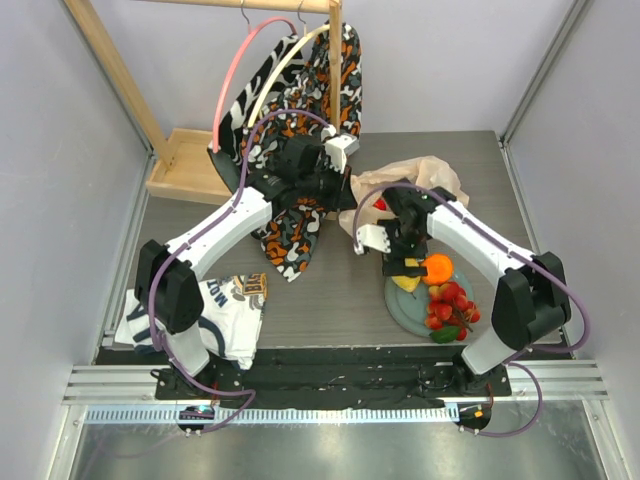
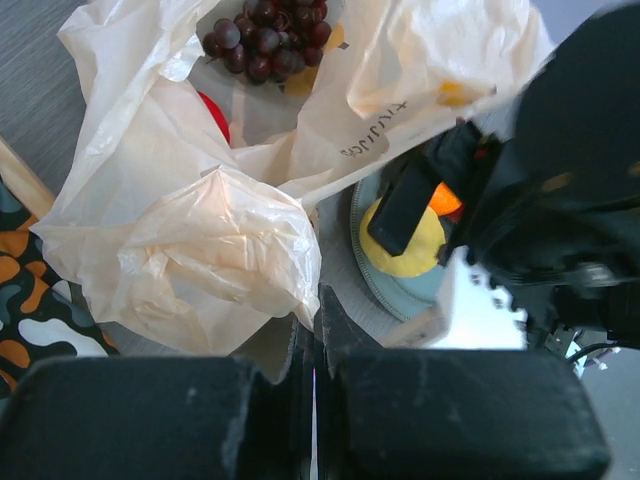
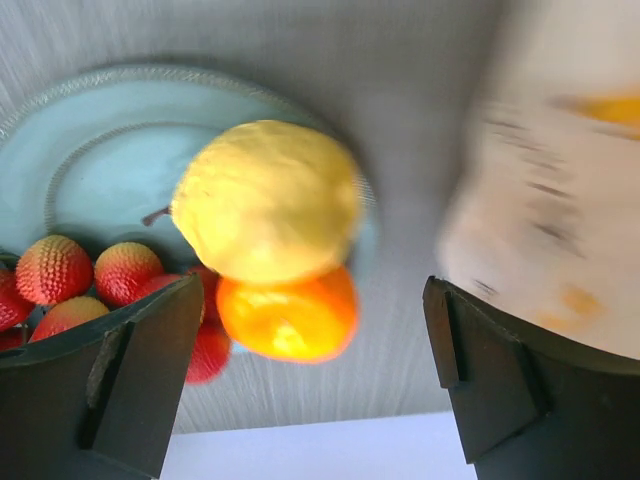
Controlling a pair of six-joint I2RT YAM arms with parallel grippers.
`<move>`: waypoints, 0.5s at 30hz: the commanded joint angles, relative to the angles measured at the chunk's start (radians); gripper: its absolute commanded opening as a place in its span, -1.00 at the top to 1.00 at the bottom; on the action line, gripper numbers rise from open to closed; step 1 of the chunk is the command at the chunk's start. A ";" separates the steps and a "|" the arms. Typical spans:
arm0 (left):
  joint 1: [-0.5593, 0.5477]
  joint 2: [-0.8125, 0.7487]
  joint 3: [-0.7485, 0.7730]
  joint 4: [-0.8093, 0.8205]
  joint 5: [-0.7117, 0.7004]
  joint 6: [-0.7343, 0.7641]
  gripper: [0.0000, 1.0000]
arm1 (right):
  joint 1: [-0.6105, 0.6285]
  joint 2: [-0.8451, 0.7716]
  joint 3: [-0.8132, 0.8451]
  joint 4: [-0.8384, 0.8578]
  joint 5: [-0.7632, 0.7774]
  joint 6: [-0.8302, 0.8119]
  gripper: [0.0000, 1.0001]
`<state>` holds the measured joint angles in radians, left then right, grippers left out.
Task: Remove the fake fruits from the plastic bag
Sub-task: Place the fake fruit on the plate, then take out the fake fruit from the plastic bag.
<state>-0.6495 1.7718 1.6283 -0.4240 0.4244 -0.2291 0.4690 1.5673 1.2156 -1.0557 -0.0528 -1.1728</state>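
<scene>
The plastic bag (image 1: 412, 182) lies crumpled behind the grey-green plate (image 1: 400, 310). My left gripper (image 1: 346, 194) is shut on the bag's near edge (image 2: 200, 230), its tips (image 2: 315, 300) pinching the film. Inside the bag lie dark purple grapes (image 2: 265, 35) and a red apple (image 2: 212, 115). My right gripper (image 1: 405, 262) hovers open over the plate (image 3: 90, 150) with nothing held between its fingers (image 3: 315, 340). Below it, on the plate, are a yellow apple (image 3: 265, 200), an orange (image 3: 290, 315) and red berries (image 3: 60, 275). The bag (image 3: 560, 200) shows blurred on the right.
An orange-black-white patterned cloth (image 1: 300, 90) hangs from a wooden rack (image 1: 190, 165) at the back left and drapes onto the table. A white printed shirt (image 1: 215, 310) lies by the left arm's base. The right arm (image 2: 560, 200) crowds the plate beside the bag.
</scene>
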 commanded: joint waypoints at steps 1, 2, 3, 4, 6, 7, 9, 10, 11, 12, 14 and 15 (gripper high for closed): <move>0.007 -0.008 0.015 0.014 0.020 0.014 1.00 | -0.004 -0.059 0.267 -0.139 -0.114 0.106 -0.99; 0.007 -0.015 0.010 0.014 0.019 0.019 1.00 | -0.013 -0.065 0.359 -0.148 -0.166 0.134 -0.99; 0.007 -0.018 0.002 0.013 0.020 0.022 1.00 | -0.023 -0.073 0.398 -0.142 -0.192 0.195 -0.99; 0.005 -0.020 -0.004 0.011 0.022 0.025 1.00 | -0.033 -0.091 0.429 -0.110 -0.223 0.243 -0.99; 0.007 -0.025 -0.015 0.007 0.031 0.048 1.00 | -0.062 -0.115 0.438 0.062 -0.260 0.353 -0.99; 0.007 -0.025 -0.013 -0.007 0.037 0.066 1.00 | -0.066 -0.119 0.427 0.113 -0.259 0.416 -1.00; 0.007 -0.031 -0.005 -0.021 0.028 0.109 1.00 | -0.064 -0.109 0.363 0.290 -0.189 0.493 -0.86; 0.007 -0.037 -0.005 -0.036 0.025 0.120 1.00 | -0.066 -0.090 0.346 0.330 -0.165 0.537 -0.77; 0.007 -0.040 -0.002 -0.044 0.028 0.131 1.00 | -0.066 -0.043 0.325 0.382 -0.139 0.551 -0.66; 0.005 -0.047 0.002 -0.051 0.033 0.146 1.00 | -0.064 -0.006 0.326 0.394 -0.102 0.565 -0.50; 0.007 -0.057 0.002 -0.064 0.056 0.152 1.00 | -0.064 0.096 0.341 0.402 -0.056 0.590 -0.30; 0.007 -0.063 0.001 -0.065 0.063 0.154 1.00 | -0.064 0.123 0.341 0.413 -0.033 0.605 -0.15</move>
<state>-0.6464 1.7714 1.6207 -0.4675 0.4408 -0.1284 0.4019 1.5116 1.5852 -0.7765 -0.1917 -0.7078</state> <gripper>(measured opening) 0.013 0.676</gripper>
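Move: Inside the open bag, the red fruit lies about 18 cm ahead of the right hand, 8 cm to its left and some 4 cm lower; the grapes are roughly 20 cm ahead and 1 cm left. Just under the right hand is the yellow fruit, already released, about 2 cm back and 1 cm left, with the orange 6 cm to the hand's right. From the left hand, the red fruit is some 5 cm ahead, 9 cm right and 16 cm below. Rising fast off the yellow fruit, the already wide-open right hand climbs about 18 cm while swinging some 10 cm forward and 6 cm left to above the bag, sinking slightly at the end. The wrist tips the fingers from straight down to forward-left by some 45 degrees, turning clockwise, and late on they close by about a third on nothing. The left hand keeps its pinch on the bag. ##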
